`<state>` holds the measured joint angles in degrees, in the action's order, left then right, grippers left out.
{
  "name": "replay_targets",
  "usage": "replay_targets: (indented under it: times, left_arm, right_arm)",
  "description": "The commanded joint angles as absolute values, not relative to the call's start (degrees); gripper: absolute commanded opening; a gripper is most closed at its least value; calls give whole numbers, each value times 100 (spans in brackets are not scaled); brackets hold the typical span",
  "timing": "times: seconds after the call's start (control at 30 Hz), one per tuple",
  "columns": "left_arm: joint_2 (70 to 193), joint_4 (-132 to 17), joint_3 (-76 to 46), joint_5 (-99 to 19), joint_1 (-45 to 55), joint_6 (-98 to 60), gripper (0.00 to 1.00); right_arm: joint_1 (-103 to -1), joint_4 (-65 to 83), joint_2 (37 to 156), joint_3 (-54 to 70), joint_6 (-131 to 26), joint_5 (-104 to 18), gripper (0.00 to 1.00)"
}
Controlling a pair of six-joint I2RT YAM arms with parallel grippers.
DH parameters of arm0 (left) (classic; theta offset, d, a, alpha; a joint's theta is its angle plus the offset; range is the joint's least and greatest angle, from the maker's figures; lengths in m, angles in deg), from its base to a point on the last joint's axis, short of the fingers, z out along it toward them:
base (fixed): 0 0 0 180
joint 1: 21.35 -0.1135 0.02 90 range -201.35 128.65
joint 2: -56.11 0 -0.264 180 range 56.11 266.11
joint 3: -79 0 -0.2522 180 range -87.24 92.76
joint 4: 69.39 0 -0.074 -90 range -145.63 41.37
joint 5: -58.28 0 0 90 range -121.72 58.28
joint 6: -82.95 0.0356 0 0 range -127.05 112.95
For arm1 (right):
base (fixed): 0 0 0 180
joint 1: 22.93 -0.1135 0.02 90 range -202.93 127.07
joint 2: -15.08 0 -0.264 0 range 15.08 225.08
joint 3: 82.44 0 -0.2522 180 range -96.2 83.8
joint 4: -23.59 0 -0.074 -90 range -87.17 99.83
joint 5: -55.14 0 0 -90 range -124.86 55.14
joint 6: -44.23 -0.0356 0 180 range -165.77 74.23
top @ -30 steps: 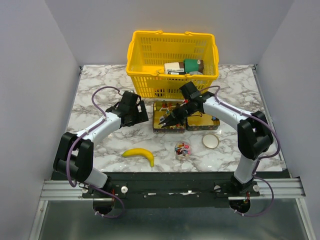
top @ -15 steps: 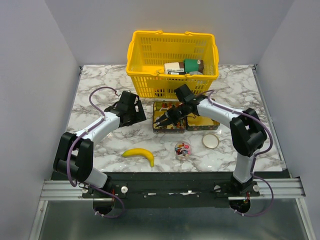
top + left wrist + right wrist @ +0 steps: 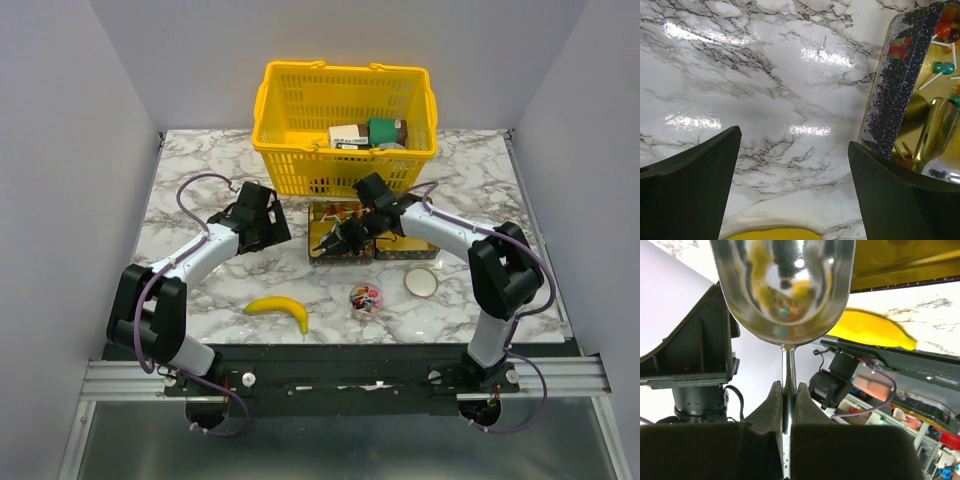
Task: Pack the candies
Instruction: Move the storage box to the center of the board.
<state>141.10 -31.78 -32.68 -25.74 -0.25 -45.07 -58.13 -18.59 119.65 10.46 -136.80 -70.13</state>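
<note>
Small multicoloured candies [image 3: 366, 297] fill a little clear jar near the front of the table. More candies [image 3: 943, 29] on sticks lie in an open gold-lined tin [image 3: 338, 247]. My right gripper [image 3: 340, 237] hangs over that tin, shut on the handle of a metal spoon [image 3: 785, 285] whose bowl points down into it. The thin handle sits clamped in the right gripper [image 3: 788, 390] in its wrist view. My left gripper [image 3: 274, 228] is open just left of the tin, and in its wrist view the left gripper [image 3: 795, 145] has only bare marble between its fingers.
A yellow basket [image 3: 345, 95] with boxes stands behind the tin. A second tin half [image 3: 406, 246] lies right of the first, with a round lid [image 3: 421, 281] in front of it. A banana [image 3: 281, 308] lies at the front left.
My right gripper has slid the spoon slightly left over the tin and come back a little. The left arm has edged back and left.
</note>
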Motion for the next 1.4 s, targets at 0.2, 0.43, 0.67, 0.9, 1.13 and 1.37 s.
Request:
replay_targets:
  times: [0.2,0.43,0.67,0.9,1.13,1.37]
  left_arm:
    - [13987,-3462,-3266,-2951,-43,-4450,99]
    - [14145,-4025,-3293,-3945,9,-4493,99]
    - [14996,-4060,-2678,-4174,440,-4564,99]
    - [15745,-4157,-1879,-4297,695,-4687,99]
    - [16114,-4034,-1535,-4166,844,-4731,93]
    - [16571,-3455,-1298,-3621,1064,-4573,69]
  right_arm:
    - [-5308,-3427,12107,840,-12822,-5745,0]
    - [-5246,-3860,12467,268,-12014,-5569,0]
    - [-5246,-3790,12503,302,-11820,-5771,0]
    - [-5246,-3596,12450,584,-11749,-5947,0]
    - [-5246,-3535,12432,681,-11644,-6053,0]
    - [-5246,-3517,12450,663,-11635,-6176,0]
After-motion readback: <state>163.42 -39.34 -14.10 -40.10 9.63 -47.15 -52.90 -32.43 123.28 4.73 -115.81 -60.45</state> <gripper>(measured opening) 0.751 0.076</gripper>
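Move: The storage box with the lollipops has its middle about 17 cm to the right of my open left hand, 1 cm ahead and some 4 cm lower; its near-side wall is roughly 8 cm away. The empty gold box stands about 20 cm beyond it to the right. The candy bowl lies about 25 cm right and 20 cm back, the banana 22 cm straight back. From my right hand, holding the scoop, the storage box is about 2 cm left, level, and 8 cm below. I swing my left hand about 15 cm right and 4 cm forward to the storage box, turning it some 15 degrees clockwise and rolling its left side down, then dip to straddle the box's left wall, one finger inside, and start closing. Meanwhile my right hand keeps its pinch on the scoop, still in the box, and shifts about 6 cm right, lowering 4 cm and edging forward, then nearly stops. ##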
